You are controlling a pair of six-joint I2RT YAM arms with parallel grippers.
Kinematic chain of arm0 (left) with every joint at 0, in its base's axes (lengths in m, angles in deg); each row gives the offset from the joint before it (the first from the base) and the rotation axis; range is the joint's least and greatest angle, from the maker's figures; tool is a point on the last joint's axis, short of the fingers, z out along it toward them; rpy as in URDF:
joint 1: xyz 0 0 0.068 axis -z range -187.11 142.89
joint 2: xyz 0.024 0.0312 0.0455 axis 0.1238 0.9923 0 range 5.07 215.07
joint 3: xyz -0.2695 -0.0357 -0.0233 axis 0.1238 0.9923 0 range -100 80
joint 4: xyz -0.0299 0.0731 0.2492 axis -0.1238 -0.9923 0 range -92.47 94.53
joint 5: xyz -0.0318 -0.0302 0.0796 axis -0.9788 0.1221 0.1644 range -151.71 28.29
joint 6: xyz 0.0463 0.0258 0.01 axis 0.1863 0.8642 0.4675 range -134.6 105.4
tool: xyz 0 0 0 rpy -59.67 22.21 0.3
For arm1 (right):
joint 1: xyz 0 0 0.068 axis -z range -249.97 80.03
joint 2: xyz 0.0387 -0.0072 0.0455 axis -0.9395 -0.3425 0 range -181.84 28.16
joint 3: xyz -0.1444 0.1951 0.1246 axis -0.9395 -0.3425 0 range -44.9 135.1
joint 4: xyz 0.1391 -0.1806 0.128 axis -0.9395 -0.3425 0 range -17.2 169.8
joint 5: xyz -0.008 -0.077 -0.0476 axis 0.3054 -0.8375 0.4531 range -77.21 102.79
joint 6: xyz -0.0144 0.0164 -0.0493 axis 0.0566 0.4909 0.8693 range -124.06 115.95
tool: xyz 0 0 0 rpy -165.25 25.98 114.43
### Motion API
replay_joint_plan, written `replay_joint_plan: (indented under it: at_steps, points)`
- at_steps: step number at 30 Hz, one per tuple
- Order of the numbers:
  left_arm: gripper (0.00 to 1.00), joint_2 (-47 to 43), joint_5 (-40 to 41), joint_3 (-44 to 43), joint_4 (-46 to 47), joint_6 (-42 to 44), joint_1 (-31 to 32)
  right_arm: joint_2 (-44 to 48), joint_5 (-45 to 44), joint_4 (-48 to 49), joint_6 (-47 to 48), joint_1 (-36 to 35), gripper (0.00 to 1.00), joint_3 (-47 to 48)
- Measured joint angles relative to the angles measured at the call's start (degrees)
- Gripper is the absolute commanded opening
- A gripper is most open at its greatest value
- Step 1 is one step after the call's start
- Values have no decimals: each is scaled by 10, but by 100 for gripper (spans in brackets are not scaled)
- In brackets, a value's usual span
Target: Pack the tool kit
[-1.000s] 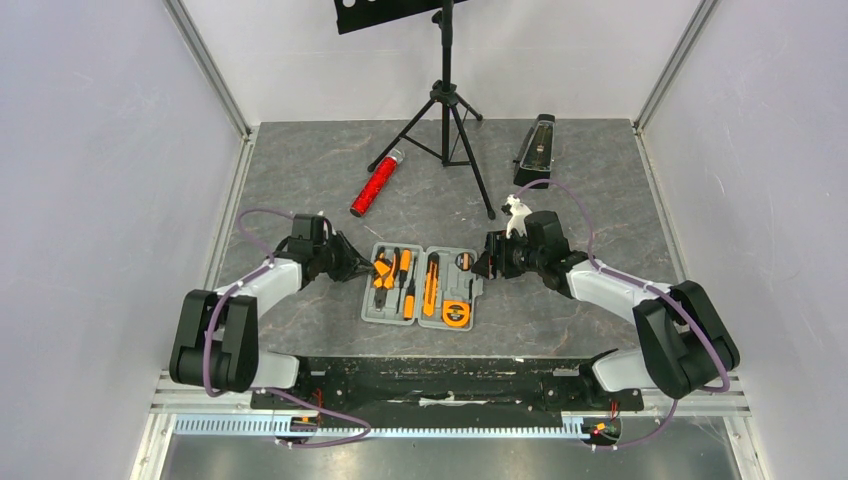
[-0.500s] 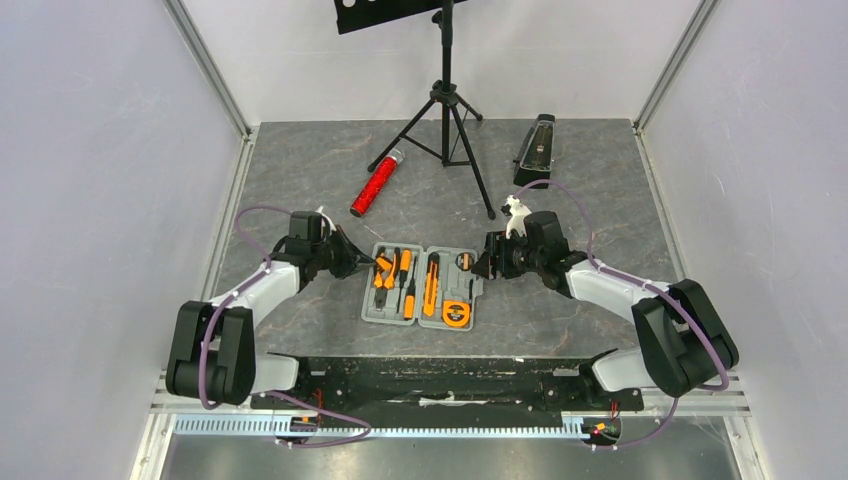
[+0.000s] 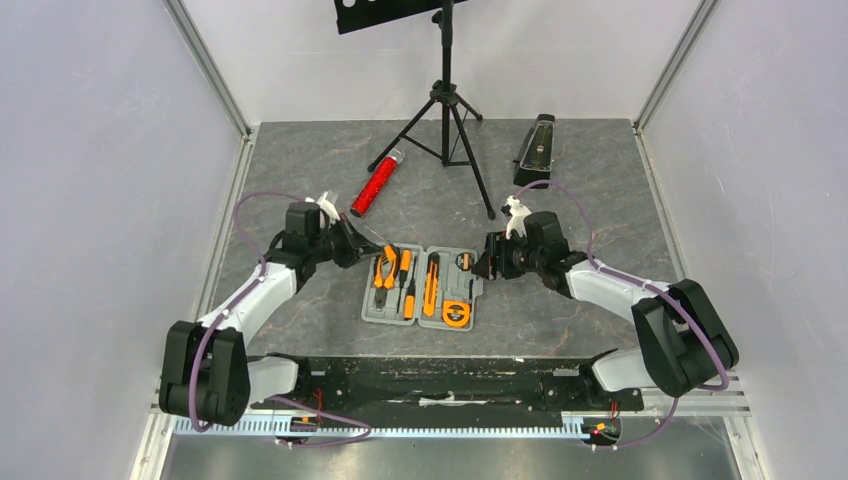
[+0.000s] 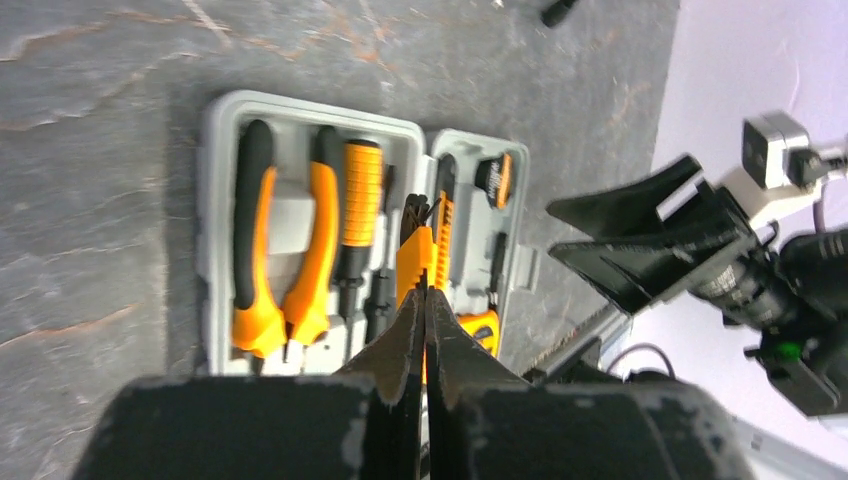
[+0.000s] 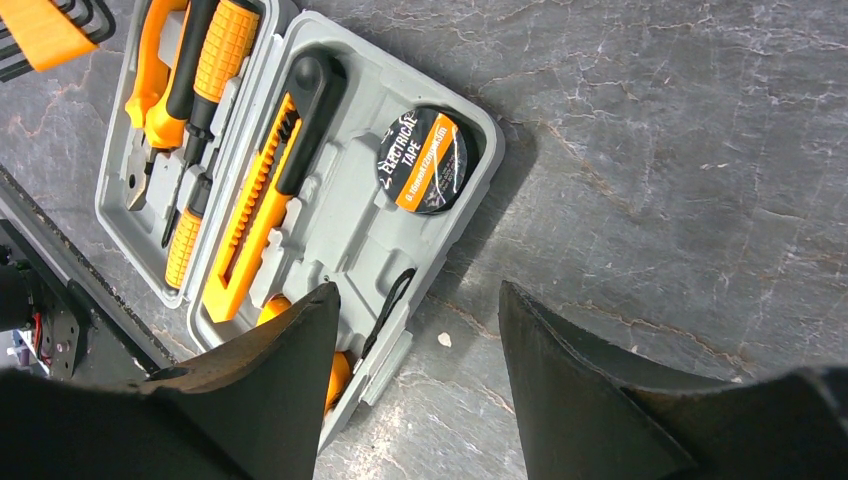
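The grey tool kit case lies open on the table between my arms. Pliers, screwdrivers, an orange knife and a roll of electrical tape sit in its recesses. My left gripper hovers over the case's far left corner. Its jaws are pressed together on a small orange holder of black hex keys. The same holder shows in the right wrist view. My right gripper stands open and empty at the case's right edge.
A red glittery cylinder lies behind the case to the left. A black metronome stands at the back right. A tripod music stand stands at the back middle, its legs reaching toward the case.
My left gripper closed at the case's left edge, then drew back and away from it, jaws now shut on the hex key holder. The right arm has not moved.
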Motion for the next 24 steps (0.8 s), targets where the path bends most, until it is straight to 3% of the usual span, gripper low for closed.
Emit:
replay_joint_plan:
  at_steps: [6,14,24]
  points:
    - [2,10,-31,-36,1,26,53,0,-1,0,1,0,62,0]
    - [2,103,-58,-98,43,42,165,16,-3,-3,6,0,62,0]
    - [2,229,-60,-116,129,-12,246,47,-31,-19,22,0,62,-1]
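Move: The left hand, already holding the hex key set, has the empty bed in the case's right half about 19 cm to its right, some 6 cm back and 8 cm below. Around that bed the electrical tape lies about 20 cm right and 1 cm back from the hand, the tape measure 18 cm right and 13 cm back, and the utility knife 12 cm right and 6 cm back. From the right hand the bed is roughly 8 cm left, 5 cm back and a little below. Keeping its fingers shut on the hex key set, the left hand sweeps about 16 cm to the right and slightly back over the open case, past the knife towards the empty bed between tape and tape measure, turning some 30 degrees clockwise. It arcs up a few centimetres at first, then sinks to a little below its starting height, while the open, empty right hand lifts a couple of centimetres clear beside the case. ##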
